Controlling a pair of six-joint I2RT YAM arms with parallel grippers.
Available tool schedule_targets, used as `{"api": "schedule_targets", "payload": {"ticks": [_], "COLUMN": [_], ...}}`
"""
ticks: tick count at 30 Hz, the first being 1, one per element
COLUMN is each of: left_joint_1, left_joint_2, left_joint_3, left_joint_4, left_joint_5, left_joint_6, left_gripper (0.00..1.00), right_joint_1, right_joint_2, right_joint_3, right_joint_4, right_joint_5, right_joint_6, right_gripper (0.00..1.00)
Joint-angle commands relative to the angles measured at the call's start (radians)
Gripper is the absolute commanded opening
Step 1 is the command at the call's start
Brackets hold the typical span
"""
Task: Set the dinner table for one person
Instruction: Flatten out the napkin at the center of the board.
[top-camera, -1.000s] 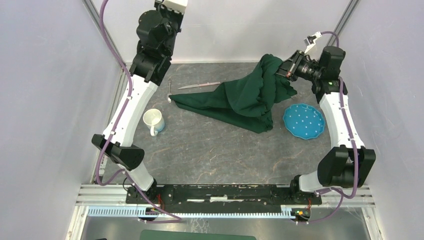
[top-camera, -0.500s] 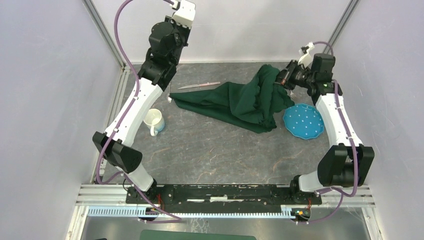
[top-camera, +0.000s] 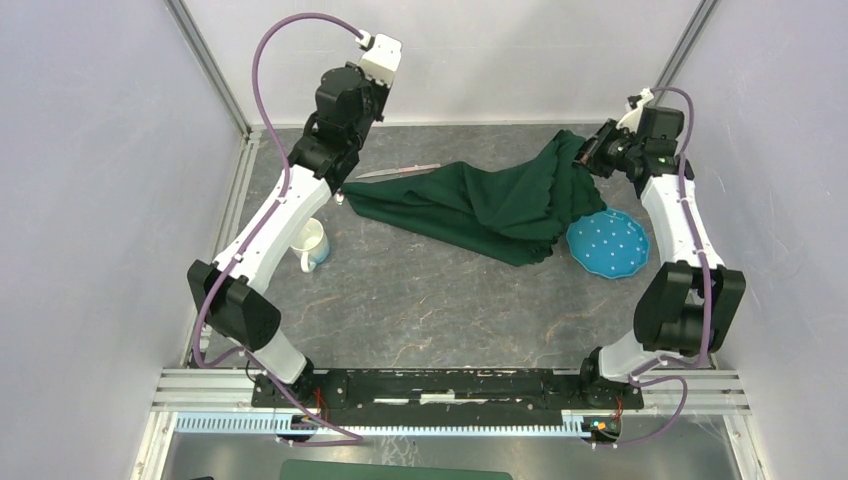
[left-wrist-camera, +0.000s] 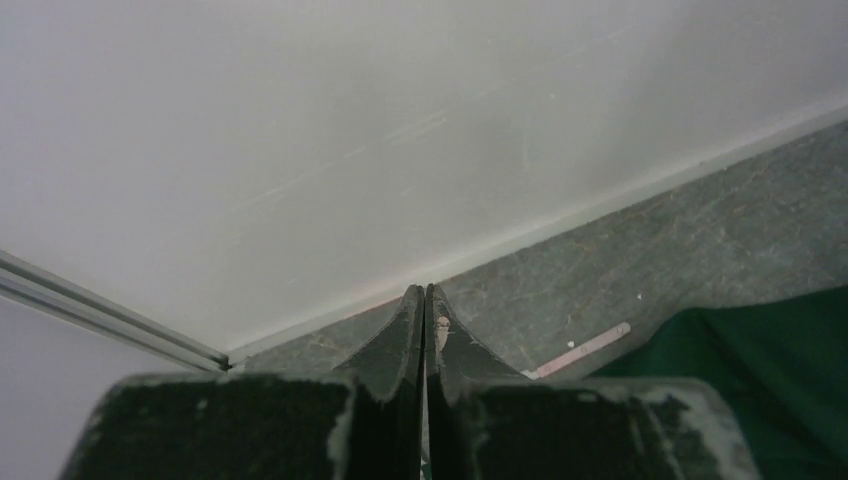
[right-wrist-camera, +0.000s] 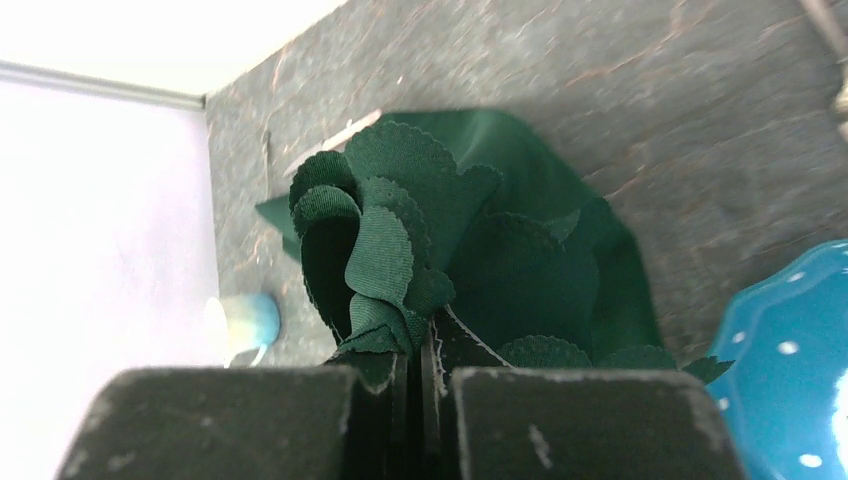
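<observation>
The dinner table (top-camera: 420, 300) is a dark grey stone-look top. A dark green scallop-edged cloth (top-camera: 480, 205) lies rumpled across its back half. My right gripper (top-camera: 592, 152) holds the cloth's right end lifted off the table. In the right wrist view this gripper (right-wrist-camera: 420, 340) is shut on a bunch of the scalloped hem (right-wrist-camera: 385, 230). My left gripper (left-wrist-camera: 424, 290) is shut and empty, raised near the back left and aimed at the foot of the back wall. Its fingers are hidden under the wrist in the top view.
A teal dotted plate (top-camera: 607, 244) sits at the right, its upper left rim touching the cloth. A white and blue mug (top-camera: 310, 243) stands at the left. A knife (top-camera: 400, 172) lies behind the cloth, its handle (left-wrist-camera: 590, 350) showing. A spoon's tip (top-camera: 340, 198) shows beside the left arm.
The right gripper has drawn the cloth's end to the right and lowered it. The left arm has swung right and lower, over the knife's left end.
</observation>
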Motion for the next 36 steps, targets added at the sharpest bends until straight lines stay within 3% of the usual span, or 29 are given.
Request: {"api": "schedule_targets", "payload": {"ticks": [1, 6, 10, 16, 23, 36], "left_joint_1": [0.001, 0.009, 0.051, 0.166, 0.191, 0.194], "left_joint_2": [-0.062, -0.063, -0.053, -0.061, 0.02, 0.219], "left_joint_3": [-0.069, -0.148, -0.215, -0.363, -0.359, -0.38], "left_joint_4": [0.038, 0.047, 0.054, 0.165, 0.164, 0.263], "left_joint_5": [0.03, 0.066, 0.111, 0.243, 0.273, 0.513], "left_joint_6": [-0.079, -0.125, -0.213, -0.387, -0.406, -0.531], "left_gripper": [0.1, 0.31, 0.42, 0.45, 0.46, 0.49], "right_joint_1": [-0.059, -0.109, -0.128, -0.186, -0.233, -0.228], "right_joint_2": [0.054, 0.112, 0.14, 0.166, 0.233, 0.29], "right_joint_3": [0.109, 0.159, 0.171, 0.187, 0.285, 0.279], "right_joint_4": [0.056, 0.1, 0.117, 0.14, 0.122, 0.211], "right_joint_5": [0.032, 0.022, 0.025, 0.029, 0.037, -0.016], "right_joint_6": [-0.007, 0.032, 0.045, 0.062, 0.074, 0.152], "right_gripper": [0.0, 0.0, 0.0, 0.0, 0.0, 0.0]}}
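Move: The napkin's left corner lies about 7 cm ahead of my left hand, 10 cm to its left and some 41 cm below. The spoon is beside it, about 8 cm ahead and 13 cm left of that hand; the knife is 14 cm ahead and 4 cm right. My right hand already pinches the napkin's right side; I take it out beyond the plate, to about 8 cm ahead and 13 cm right, board some 24 cm below. From that hand the plate is 6 cm back and 12 cm right, the fork 20 cm ahead and 6 cm right. Keeping my right grip shut on the bunched hem, I draw it about 13 cm right and 8 cm forward at nearly constant height, out beyond the plate, turning that hand some 15 degrees clockwise. Meanwhile I lower my empty left hand about 22 cm towards the napkin's left end, jogging left and back on the way, tipping the fingers down, dipping its left side and opening them about halfway, without touching the cloth. ##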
